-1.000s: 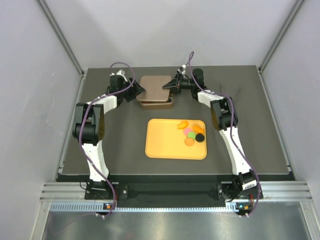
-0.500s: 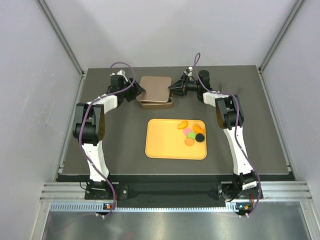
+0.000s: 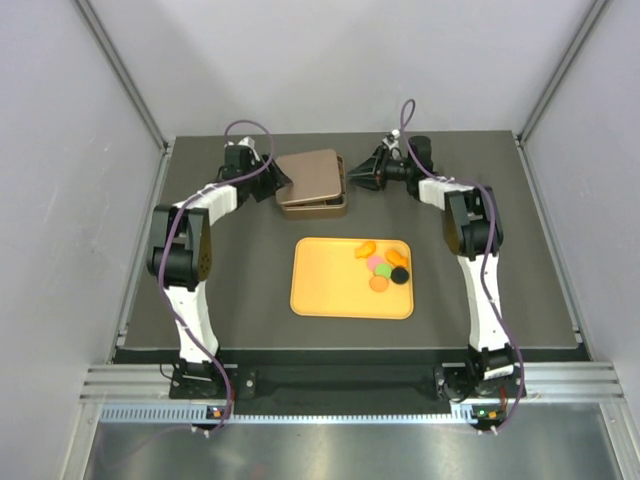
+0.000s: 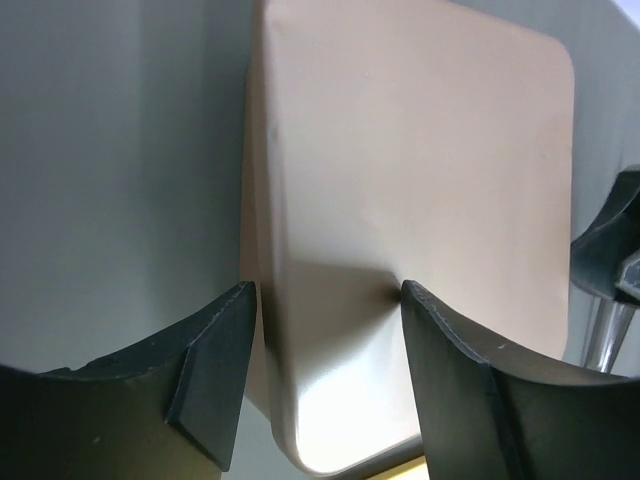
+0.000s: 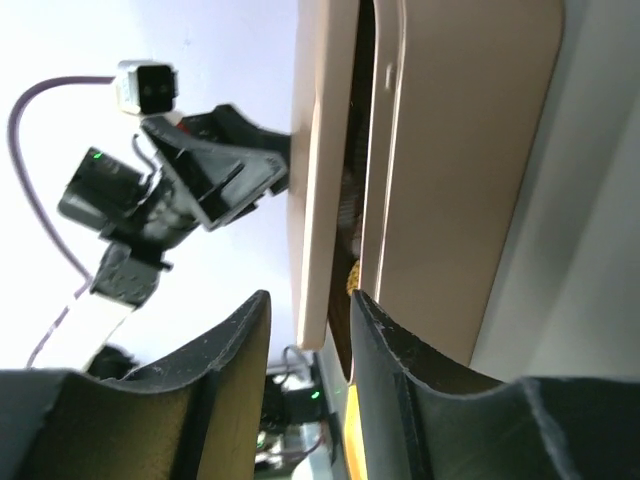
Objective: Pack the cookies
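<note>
Several cookies (image 3: pixel 382 265), orange, pink, green and black, lie at the right end of a yellow tray (image 3: pixel 330 290). Behind it stands a copper tin (image 3: pixel 318 209) with its lid (image 3: pixel 312 176) lying askew on top. My left gripper (image 3: pixel 277 183) is closing on the lid's left corner (image 4: pixel 420 150), one finger on each side (image 4: pixel 327 290). My right gripper (image 3: pixel 362 175) is open just off the lid's right edge. In the right wrist view the lid (image 5: pixel 320 150) stands apart from the tin (image 5: pixel 470 150), its edge between my open fingers (image 5: pixel 310 297) without touching them.
The dark table (image 3: pixel 500 290) is walled in by grey panels on three sides. The tray lies in the middle, between the two arms. The tin sits near the back edge.
My right gripper has opened and drawn back to the right, off the lid. The lid has turned and slid a little to the right, still between the left gripper's fingers.
</note>
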Tool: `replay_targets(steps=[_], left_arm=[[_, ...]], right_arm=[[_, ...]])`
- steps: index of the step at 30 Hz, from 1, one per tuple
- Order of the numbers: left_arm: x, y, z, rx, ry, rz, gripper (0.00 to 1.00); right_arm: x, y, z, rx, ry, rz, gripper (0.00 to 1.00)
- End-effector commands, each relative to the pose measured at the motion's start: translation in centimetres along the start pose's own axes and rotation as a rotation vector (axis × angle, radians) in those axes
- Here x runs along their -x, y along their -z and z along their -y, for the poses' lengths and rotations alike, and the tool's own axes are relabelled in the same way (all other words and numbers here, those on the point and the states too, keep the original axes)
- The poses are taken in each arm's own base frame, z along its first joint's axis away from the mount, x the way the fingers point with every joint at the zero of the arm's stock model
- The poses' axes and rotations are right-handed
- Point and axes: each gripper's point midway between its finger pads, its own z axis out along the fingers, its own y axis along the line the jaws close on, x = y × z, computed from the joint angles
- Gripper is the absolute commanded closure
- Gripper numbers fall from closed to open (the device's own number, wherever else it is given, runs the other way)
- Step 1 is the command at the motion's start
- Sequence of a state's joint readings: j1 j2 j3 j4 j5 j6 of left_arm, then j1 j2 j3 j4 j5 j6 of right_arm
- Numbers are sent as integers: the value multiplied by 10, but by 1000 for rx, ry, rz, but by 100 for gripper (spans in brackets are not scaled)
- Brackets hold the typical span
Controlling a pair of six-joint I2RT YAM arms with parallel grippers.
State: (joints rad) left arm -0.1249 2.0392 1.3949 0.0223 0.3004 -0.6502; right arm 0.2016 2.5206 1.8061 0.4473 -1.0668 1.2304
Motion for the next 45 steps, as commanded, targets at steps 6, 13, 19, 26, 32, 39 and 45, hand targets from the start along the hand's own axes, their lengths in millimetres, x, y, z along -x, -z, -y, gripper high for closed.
replay_targets(steps=[6, 13, 19, 26, 32, 39, 45], left_arm=[[-9, -4, -2, 49, -100, -81, 37], [-18, -6, -2, 88, -177, -141, 37], [-26, -9, -4, 104, -203, -179, 37], [-34, -11, -8, 128, -224, -212, 38], [-38, -10, -8, 145, -237, -219, 38], [-42, -8, 0, 142, -264, -228, 37], [-48, -5, 1, 156, -282, -245, 37]], right_arm=[[17, 11, -34, -175, 269, 100, 55], [12, 3, -29, -284, 337, 100, 45], [4, -15, -29, -353, 416, 93, 40], [-2, -19, -31, -381, 439, 103, 37], [-13, -22, -25, -403, 446, 90, 37], [-24, -20, -16, -434, 442, 84, 39], [-29, -22, -15, -444, 444, 81, 41]])
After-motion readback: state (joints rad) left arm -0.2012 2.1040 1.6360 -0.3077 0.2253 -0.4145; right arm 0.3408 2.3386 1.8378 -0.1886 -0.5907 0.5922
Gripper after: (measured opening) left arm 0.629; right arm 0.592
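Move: The lid lies tilted and slightly askew on the cookie box, its middle about 9 cm to the right hand's left, level ahead and roughly at its height. From the left hand, already astride the lid's left edge, the lid's middle is some 5 cm to the right and 1 cm farther out. The box sits beneath, about 8 cm left of the right hand and 4 cm lower. The yellow tray is 21 cm back from the right hand and 6 cm lower. Down, then about 3 cm left onto the lid's right edge, the right hand goes, tipping its fingers some 30 degrees downward and spreading them; it ends astride the seam, one finger on the lid, the other by the box wall, easing slightly back. The left hand keeps its touch on the lid's left edge, shifts 2 cm right and rolls its left side up while turning a little clockwise. ##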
